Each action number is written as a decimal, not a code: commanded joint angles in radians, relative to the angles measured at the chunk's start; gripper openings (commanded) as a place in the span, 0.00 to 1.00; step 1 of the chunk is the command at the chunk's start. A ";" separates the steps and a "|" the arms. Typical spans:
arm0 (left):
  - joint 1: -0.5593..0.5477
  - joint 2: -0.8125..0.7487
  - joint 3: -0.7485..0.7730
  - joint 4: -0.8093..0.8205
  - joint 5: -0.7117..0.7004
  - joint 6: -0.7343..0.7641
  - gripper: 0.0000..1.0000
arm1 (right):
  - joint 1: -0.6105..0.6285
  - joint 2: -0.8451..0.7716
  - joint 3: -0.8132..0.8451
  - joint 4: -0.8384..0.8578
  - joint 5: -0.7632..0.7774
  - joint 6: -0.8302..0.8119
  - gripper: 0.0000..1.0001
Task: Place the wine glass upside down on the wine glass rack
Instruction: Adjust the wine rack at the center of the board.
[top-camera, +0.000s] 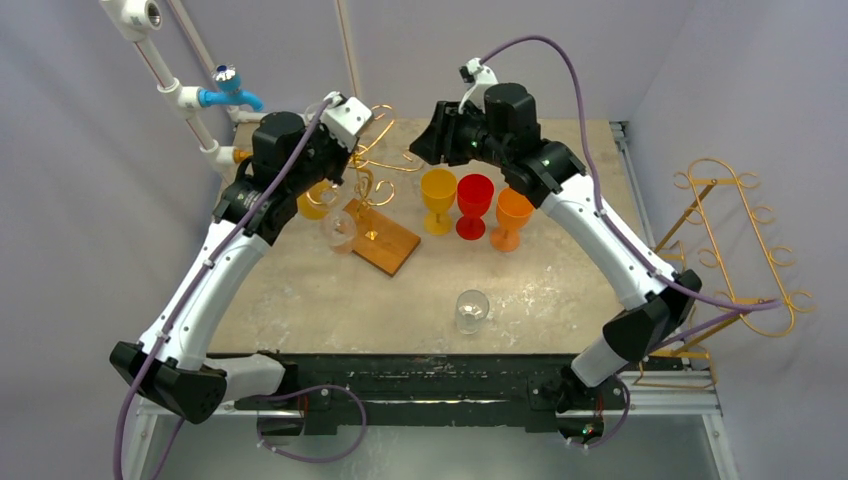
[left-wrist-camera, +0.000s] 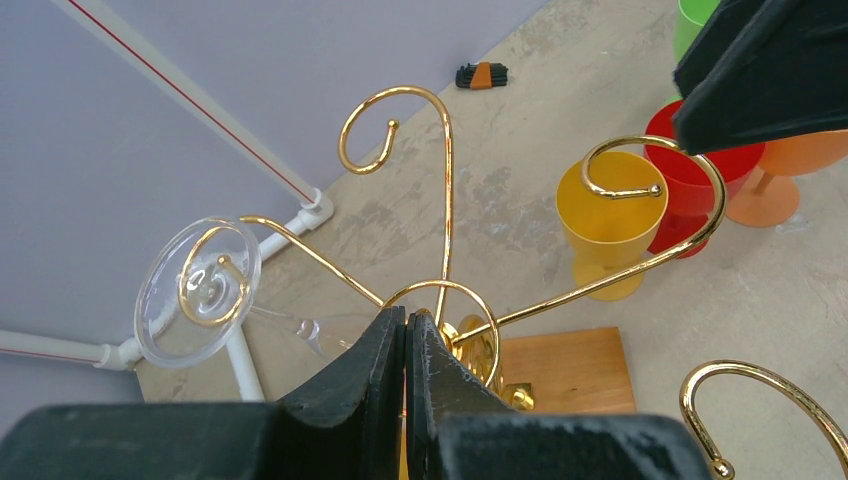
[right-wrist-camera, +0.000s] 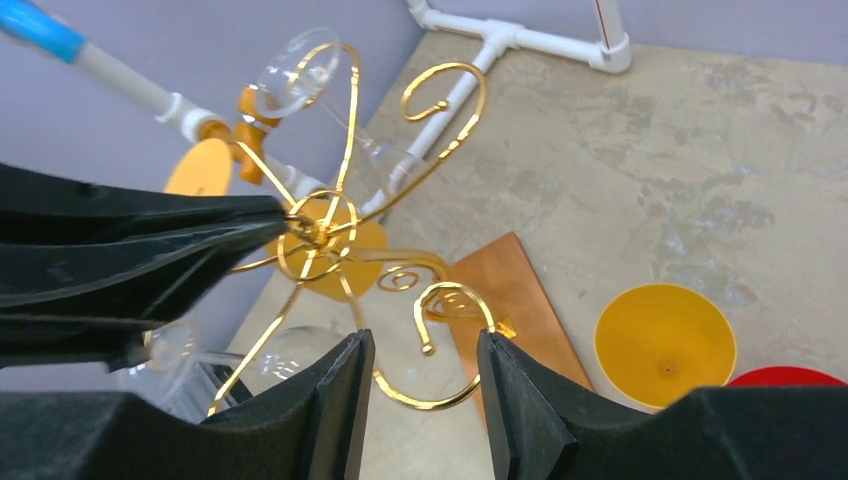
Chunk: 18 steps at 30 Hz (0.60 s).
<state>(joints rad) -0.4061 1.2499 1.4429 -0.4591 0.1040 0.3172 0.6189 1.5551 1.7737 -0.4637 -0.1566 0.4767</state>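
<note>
The gold wire wine glass rack (top-camera: 378, 165) stands on a wooden base (top-camera: 385, 240) at the back of the table. My left gripper (left-wrist-camera: 405, 318) is shut on the ring at the rack's top (right-wrist-camera: 318, 232). One clear wine glass (left-wrist-camera: 198, 290) hangs upside down, its foot caught in a curled arm. In the right wrist view a second hanging clear glass (right-wrist-camera: 297, 72) shows, plus a clear bowl (right-wrist-camera: 290, 355) by the left finger. My right gripper (right-wrist-camera: 422, 340) is open above an empty hook (right-wrist-camera: 455, 290), holding nothing. Another clear wine glass (top-camera: 471, 310) stands on the table near the front.
Yellow (top-camera: 438, 195), red (top-camera: 475, 200) and orange (top-camera: 513, 215) goblets stand in a row right of the rack. A second gold rack (top-camera: 735, 240) sits off the table's right edge. White pipes with a blue tap (top-camera: 228, 90) run along the back left.
</note>
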 joint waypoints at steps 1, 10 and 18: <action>0.000 -0.003 -0.023 -0.056 0.002 -0.007 0.00 | -0.034 0.026 0.000 0.009 -0.058 -0.027 0.50; 0.000 -0.012 -0.033 -0.053 0.003 -0.004 0.00 | -0.044 -0.009 -0.129 0.125 -0.138 0.027 0.38; 0.000 -0.010 -0.039 -0.044 0.001 -0.001 0.00 | -0.044 -0.048 -0.210 0.205 -0.171 0.090 0.19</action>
<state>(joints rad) -0.4061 1.2346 1.4281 -0.4568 0.1036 0.3180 0.5724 1.5597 1.5936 -0.3264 -0.2813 0.5320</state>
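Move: Just below the right fingertips is the gold curl at the end of the wine rack's right-hand arm, about 5 cm down, 2 cm left and 1 cm ahead. The rack's hub is some 12 cm to the right hand's left, level fore and aft and 4 cm lower. Standing on the table 28 cm below, the yellow goblet is 3 cm ahead and 3 cm right, the red goblet 3 cm ahead and 9 cm right. From the left hand the curl lies 10 cm right, level fore and aft, 2 cm lower. Sinking about 5 cm onto the curl of the rack's right-hand arm, the right hand edges forward a little at first and eases partly back, tipping slightly downward. Its fingers close to roughly half their gap around the curl, not yet seen shut on it. The left hand stays put and keeps its pinch on the rack's hub. ##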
